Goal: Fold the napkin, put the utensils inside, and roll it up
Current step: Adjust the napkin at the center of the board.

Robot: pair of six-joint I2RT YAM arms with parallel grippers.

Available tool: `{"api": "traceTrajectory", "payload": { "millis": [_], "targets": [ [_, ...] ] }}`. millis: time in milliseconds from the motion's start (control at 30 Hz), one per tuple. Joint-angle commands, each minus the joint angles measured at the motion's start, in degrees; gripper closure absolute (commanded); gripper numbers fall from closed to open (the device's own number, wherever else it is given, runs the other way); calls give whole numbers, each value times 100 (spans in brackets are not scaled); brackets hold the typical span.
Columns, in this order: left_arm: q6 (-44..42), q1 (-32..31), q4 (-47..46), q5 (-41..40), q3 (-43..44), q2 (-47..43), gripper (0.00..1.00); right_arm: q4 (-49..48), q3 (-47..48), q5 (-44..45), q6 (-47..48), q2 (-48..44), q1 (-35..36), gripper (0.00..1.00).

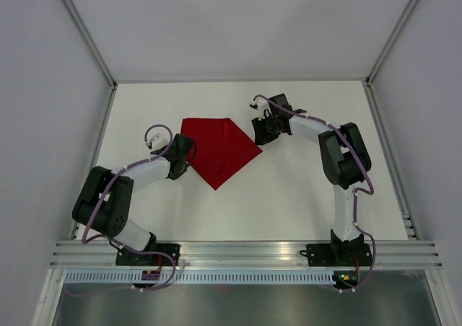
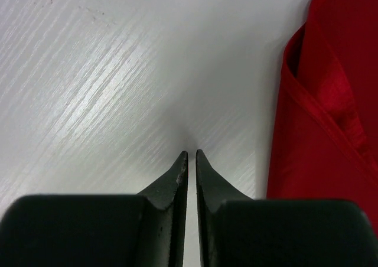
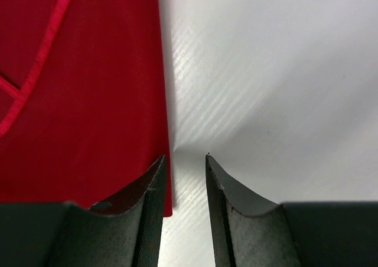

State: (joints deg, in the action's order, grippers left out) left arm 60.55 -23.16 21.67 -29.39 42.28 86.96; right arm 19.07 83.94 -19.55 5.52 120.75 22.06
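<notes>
The red napkin lies folded on the white table, one point toward the arms. My left gripper sits at its left edge. In the left wrist view that gripper is nearly shut over bare table, only a thin slit between the fingers and nothing in it; the napkin lies just to its right. My right gripper is at the napkin's right corner. In the right wrist view it stands partly open and empty, with the napkin's straight edge beside its left finger. The utensils are out of view.
White walls with metal frame posts enclose the table on three sides. An aluminium rail carrying both arm bases runs along the near edge.
</notes>
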Motion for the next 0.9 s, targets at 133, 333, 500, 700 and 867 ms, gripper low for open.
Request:
{"api": "traceTrajectory", "payload": {
  "millis": [133, 333, 500, 700, 867],
  "targets": [
    [-104, 189, -93, 266, 535, 751, 87, -52, -536, 145, 169, -411, 35, 61],
    [-517, 197, -93, 468, 1211, 1296, 88, -202, -1028, 153, 274, -833, 35, 62],
    [-729, 180, -146, 688, 1616, 1569, 88, -220, -1354, 101, 336, -1114, 35, 62],
    [-1124, 145, -207, 978, 2169, 1929, 89, -158, -1714, 48, 406, -1457, 35, 61],
    [-1309, 66, -277, 1189, 2548, 2202, 88, 0, -1899, 39, 485, -1730, 35, 62]
  ]
}}
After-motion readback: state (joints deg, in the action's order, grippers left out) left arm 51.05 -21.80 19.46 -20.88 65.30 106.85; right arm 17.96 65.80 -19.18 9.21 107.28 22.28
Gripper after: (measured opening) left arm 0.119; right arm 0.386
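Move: The folded napkin's middle lies some 14 cm to the right of the left hand and 11 cm ahead, about at fingertip height; its near corner is about 12 cm to the right and 4 cm back. From the right hand the napkin's middle is roughly 14 cm to the left and 1 cm back, and its right corner is right at the fingertips, about 1 cm back. Left fingers push the napkin's left edge forward-right, 10 cm ahead, while right fingers drag its right corner back 7 cm. ##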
